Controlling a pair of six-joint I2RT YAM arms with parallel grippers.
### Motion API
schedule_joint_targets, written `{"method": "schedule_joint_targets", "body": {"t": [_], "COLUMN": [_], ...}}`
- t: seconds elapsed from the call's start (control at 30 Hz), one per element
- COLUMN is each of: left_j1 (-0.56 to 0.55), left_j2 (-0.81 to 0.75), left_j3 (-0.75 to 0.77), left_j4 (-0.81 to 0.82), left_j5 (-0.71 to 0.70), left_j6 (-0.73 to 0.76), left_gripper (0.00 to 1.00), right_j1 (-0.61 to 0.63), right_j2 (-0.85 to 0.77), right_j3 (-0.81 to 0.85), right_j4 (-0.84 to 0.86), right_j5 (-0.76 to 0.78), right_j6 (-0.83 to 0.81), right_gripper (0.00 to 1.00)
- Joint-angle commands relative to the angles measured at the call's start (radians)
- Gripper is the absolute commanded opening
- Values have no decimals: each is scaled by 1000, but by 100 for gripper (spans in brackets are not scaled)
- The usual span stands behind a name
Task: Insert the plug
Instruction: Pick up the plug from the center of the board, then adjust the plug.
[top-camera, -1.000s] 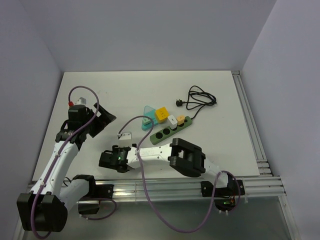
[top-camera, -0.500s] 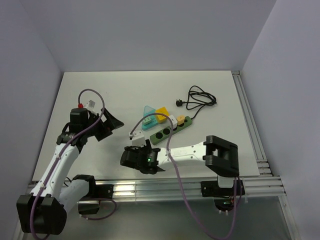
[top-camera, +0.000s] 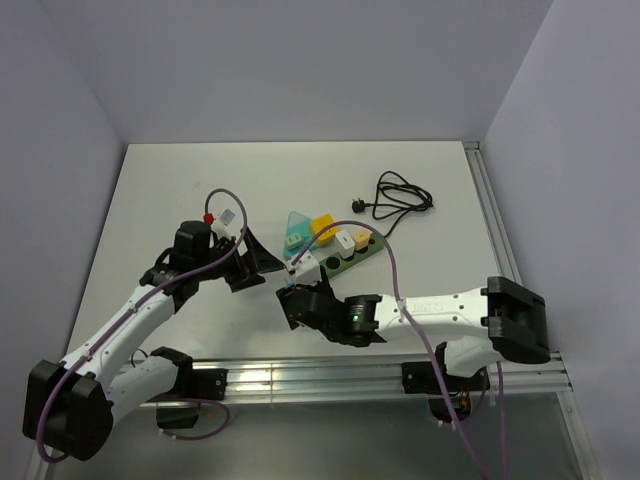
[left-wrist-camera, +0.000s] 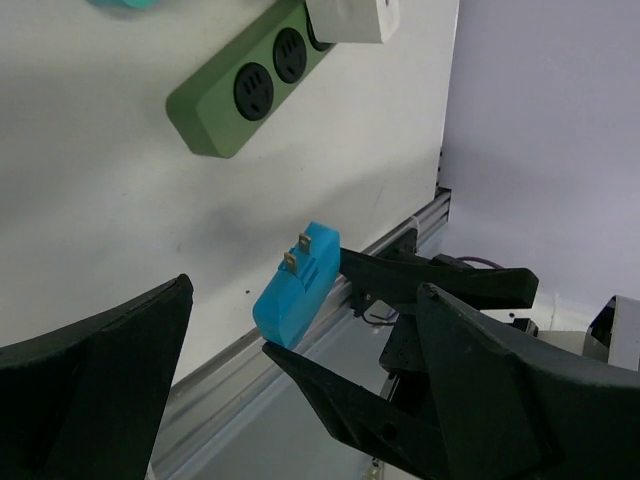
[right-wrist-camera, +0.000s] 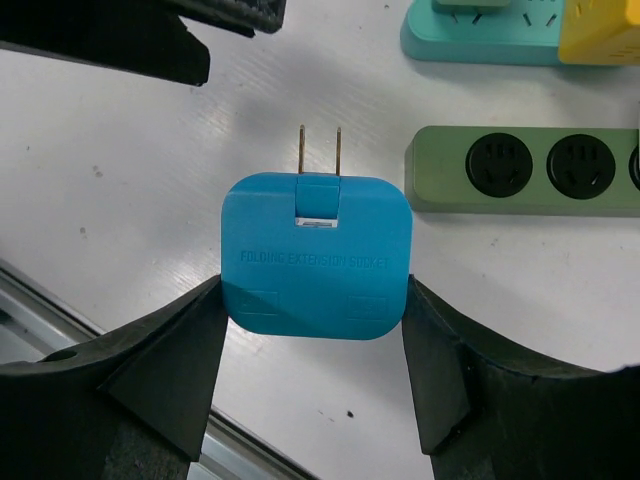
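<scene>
A blue plug (right-wrist-camera: 316, 255) with two metal prongs sits between the fingers of my right gripper (right-wrist-camera: 313, 292), which is shut on its sides. The prongs point forward, just left of the green power strip (right-wrist-camera: 520, 170). From above, the right gripper (top-camera: 297, 295) hovers by the strip's (top-camera: 345, 262) near-left end. My left gripper (top-camera: 256, 263) stands wide open just left of it, holding nothing. The left wrist view shows the blue plug (left-wrist-camera: 295, 285) held above the table, below the strip (left-wrist-camera: 250, 90).
A teal triangular socket block (top-camera: 296, 232) with a yellow adapter (top-camera: 322, 230) lies behind the strip. A white adapter (top-camera: 348, 241) sits in the strip. The strip's black cable (top-camera: 400, 195) coils at the back right. A rail runs along the near table edge (top-camera: 330, 375).
The right arm has swung to the right with the blue plug, from the near left toward the strip's end. The left arm has followed rightward, its gripper still open.
</scene>
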Motion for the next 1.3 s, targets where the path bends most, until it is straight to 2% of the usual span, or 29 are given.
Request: {"method": "schedule_joint_targets", "body": {"t": [0.0,0.33,0.47,0.8,0.9,1.0,1.1,1.27], "left_j1": [-21,-85,-105,-173,-191,-197,-202,-225], "left_j2": [4,35,56,151,175,198,227,250], "left_j3": [-5,-11,-17,-22,-22,-42,-62,-40], "left_j4": [106,216,248,351,347,370,411,397], "left_j5": [50,116,111,131,111,125,144,145], "left_j6": [-44,-127,-155,-194,-188,-185,-193,-159], "left_gripper": [99,100,100,98,93,83,66,50], "right_j1": [-10,-71,-99,-103,-108,-111,-112,-114], "right_j2": [-81,-305,-327,-324,-307,-291,-282,-267], "right_j3": [-51,-183,-187,-164,-152,-138,-132,-123], "right_j4": [76,151,150,153,151,147,147,137], "right_j5": [-21,-162,-211,-216,-225,-229,-243,-255], "right_j6": [-67,-147,-170,-214,-226,-236,-246,-254], "right_gripper": [46,45,45,45,45,45,45,45]}}
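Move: The blue plug that my left hand goes for is already in my right fingers, about 5 cm to my left hand's right, 4 cm back and 5 cm lower. From that left hand the turquoise triangular strip lies some 14 cm ahead, 7 cm right and 14 cm below; the green power strip about 7 cm ahead, 17 cm right, equally low. From my right hand the plug is barely a centimetre ahead, left and below. I bring my wide-open left hand about 7 cm right and some 3 cm back to the plug, rising 2 cm at first, then dipping over 4 cm with a slight clockwise turn while its fingers close to half-open around the plug. My right hand keeps its grip, carries the plug about 3 cm right and 4 cm up, then eases down a centimetre, turning some 10 degrees counter-clockwise. ##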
